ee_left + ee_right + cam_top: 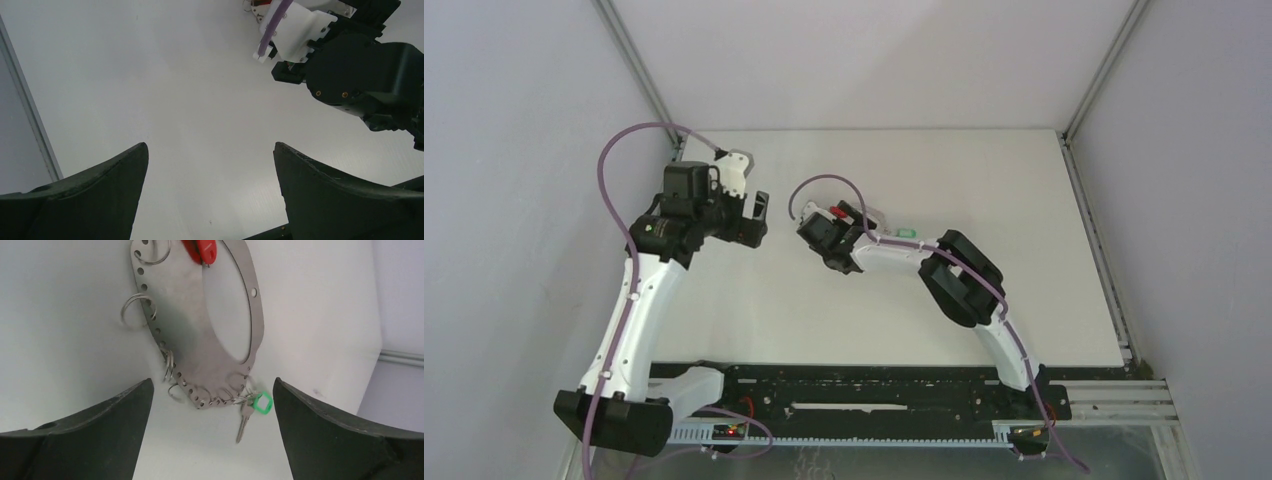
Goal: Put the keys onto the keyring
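The keyring (pixel 200 340) is a flat grey metal crescent with holes along its edge and several small split rings, lying on the white table. A silver key with a green head (pixel 262 403) hangs from a ring at its near end, blade toward me. The red key head (pixel 202 251) lies across its far part, cut off by the frame edge. My right gripper (pixel 212 390) hovers open over the keyring's near end, holding nothing. From above, the red key (pixel 834 212) and green key (pixel 907 232) flank the right gripper (pixel 849 222). My left gripper (pixel 210 146) is open over bare table, left of the right wrist (pixel 350 65).
The left gripper (pixel 754 215) sits about a hand's width left of the right arm's wrist. Grey walls with aluminium rails (pixel 1094 230) enclose the white table on three sides. The table's right edge and wall (pixel 395 357) lie beyond the keyring.
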You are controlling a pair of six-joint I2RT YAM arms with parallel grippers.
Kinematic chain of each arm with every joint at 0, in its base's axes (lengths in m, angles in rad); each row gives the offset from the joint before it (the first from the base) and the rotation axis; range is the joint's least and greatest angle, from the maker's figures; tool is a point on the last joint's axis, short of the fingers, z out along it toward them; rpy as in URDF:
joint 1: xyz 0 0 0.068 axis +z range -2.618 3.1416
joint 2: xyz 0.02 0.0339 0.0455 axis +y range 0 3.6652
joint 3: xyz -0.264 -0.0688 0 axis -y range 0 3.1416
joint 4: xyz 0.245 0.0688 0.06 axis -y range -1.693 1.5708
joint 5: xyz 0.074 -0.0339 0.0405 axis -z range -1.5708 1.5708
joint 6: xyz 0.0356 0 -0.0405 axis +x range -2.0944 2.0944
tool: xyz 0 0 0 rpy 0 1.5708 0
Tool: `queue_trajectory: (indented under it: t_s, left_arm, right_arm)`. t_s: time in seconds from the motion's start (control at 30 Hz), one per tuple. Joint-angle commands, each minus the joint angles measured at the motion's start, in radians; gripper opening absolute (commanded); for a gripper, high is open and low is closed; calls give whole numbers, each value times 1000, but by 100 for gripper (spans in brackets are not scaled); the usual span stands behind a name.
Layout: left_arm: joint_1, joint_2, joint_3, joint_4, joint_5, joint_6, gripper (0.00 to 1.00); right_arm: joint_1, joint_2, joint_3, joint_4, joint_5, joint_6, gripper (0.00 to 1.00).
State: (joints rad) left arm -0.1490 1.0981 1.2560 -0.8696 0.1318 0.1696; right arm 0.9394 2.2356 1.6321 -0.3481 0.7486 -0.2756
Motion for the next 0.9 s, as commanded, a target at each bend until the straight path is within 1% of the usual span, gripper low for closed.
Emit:
queue_trajectory:
  t_s: [0.0, 0.1, 0.17, 0.2, 0.27, 0.33, 0.37, 0.4, 0.43, 0.47, 0.5, 0.53, 0.57, 0.6, 0.63, 0.67, 0.7, 0.77, 0.8, 0.87]
  left_arm:
    - [9, 2, 38, -1, 19, 37, 100]
    - [12, -15, 46, 3, 23, 46, 100]
    - [18, -19, 61, 6, 32, 56, 100]
    - [29, -18, 74, 7, 59, 57, 100]
    - [57, -11, 84, 24, 115, 43, 100]
    - [83, -1, 69, 69, 162, 13, 100]
    - [96, -5, 33, 120, 192, -4, 100]
    - [105, -23, -27, 211, 206, -27, 100]
    - [112, -47, -113, 323, 206, -51, 100]
    - [116, -74, -201, 442, 196, -69, 100]
    - [123, -101, -328, 576, 182, -92, 100]
    - [135, -107, -423, 704, 177, -115, 100]
    - [144, -103, -500, 830, 172, -122, 100]
    - [146, -90, -568, 948, 156, -119, 100]
    - [160, -70, -618, 1036, 135, -118, 100]
    - [185, -40, -654, 1128, 128, -122, 100]
    - [192, -9, -677, 1174, 131, -134, 100]
    - [213, 60, -708, 1254, 150, -160, 100]
    - [224, 90, -723, 1300, 169, -162, 100]
    - [254, 161, -719, 1334, 242, -225, 100]
  right_arm:
    - [11, -74, -18, -41, -130, 71, 100]
    - [-4, -228, -63, -67, -253, 175, 100]
    - [-24, -363, -101, -70, -382, 243, 100]
    - [-44, -428, -124, -77, -466, 282, 100]
    - [-108, -588, -223, -42, -655, 367, 100]
    - [-197, -746, -351, 34, -785, 444, 100]
    - [-250, -814, -412, 59, -813, 483, 100]
    - [-314, -880, -473, 79, -818, 515, 100]
    - [-382, -934, -533, 97, -787, 552, 100]
    - [-449, -979, -583, 109, -700, 596, 100]
    - [-519, -1031, -650, 140, -607, 641, 100]
    - [-577, -1068, -730, 209, -524, 656, 100]
    - [-655, -1105, -814, 296, -475, 645, 100]
    - [-703, -1139, -897, 398, -436, 616, 100]
    - [-737, -1164, -962, 471, -364, 594, 100]
    - [-774, -1177, -1040, 535, -326, 566, 100]
    - [-811, -1181, -1068, 582, -317, 556, 100]
    - [-880, -1162, -1112, 618, -323, 560, 100]
    - [-905, -1149, -1129, 647, -331, 561, 100]
    - [-931, -1119, -1187, 740, -341, 547, 100]
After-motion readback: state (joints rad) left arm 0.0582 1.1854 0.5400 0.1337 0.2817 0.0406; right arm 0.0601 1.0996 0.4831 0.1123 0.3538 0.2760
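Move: The keyring, just released, lies under the open right hand, its middle about 4 cm ahead, 1 cm to the left and 4 cm below. At that level the red key tag on its left end sits roughly 8 cm ahead and 4 cm left, and the green key tag at the other end about 3 cm ahead and 9 cm right. From the left hand the keyring is some 15 cm ahead, 20 cm right and 24 cm below. Away from the keyring, empty and wide open, the right hand backs off and climbs some 22 cm, swings fast to the right for about 36 cm, and sinks again to near its first height at its own side. Its wrist rolls its left side up and turns clockwise, each about 50 degrees. The left hand, also open, dips 15 cm after a slight rise, easing forward about 6 cm. ##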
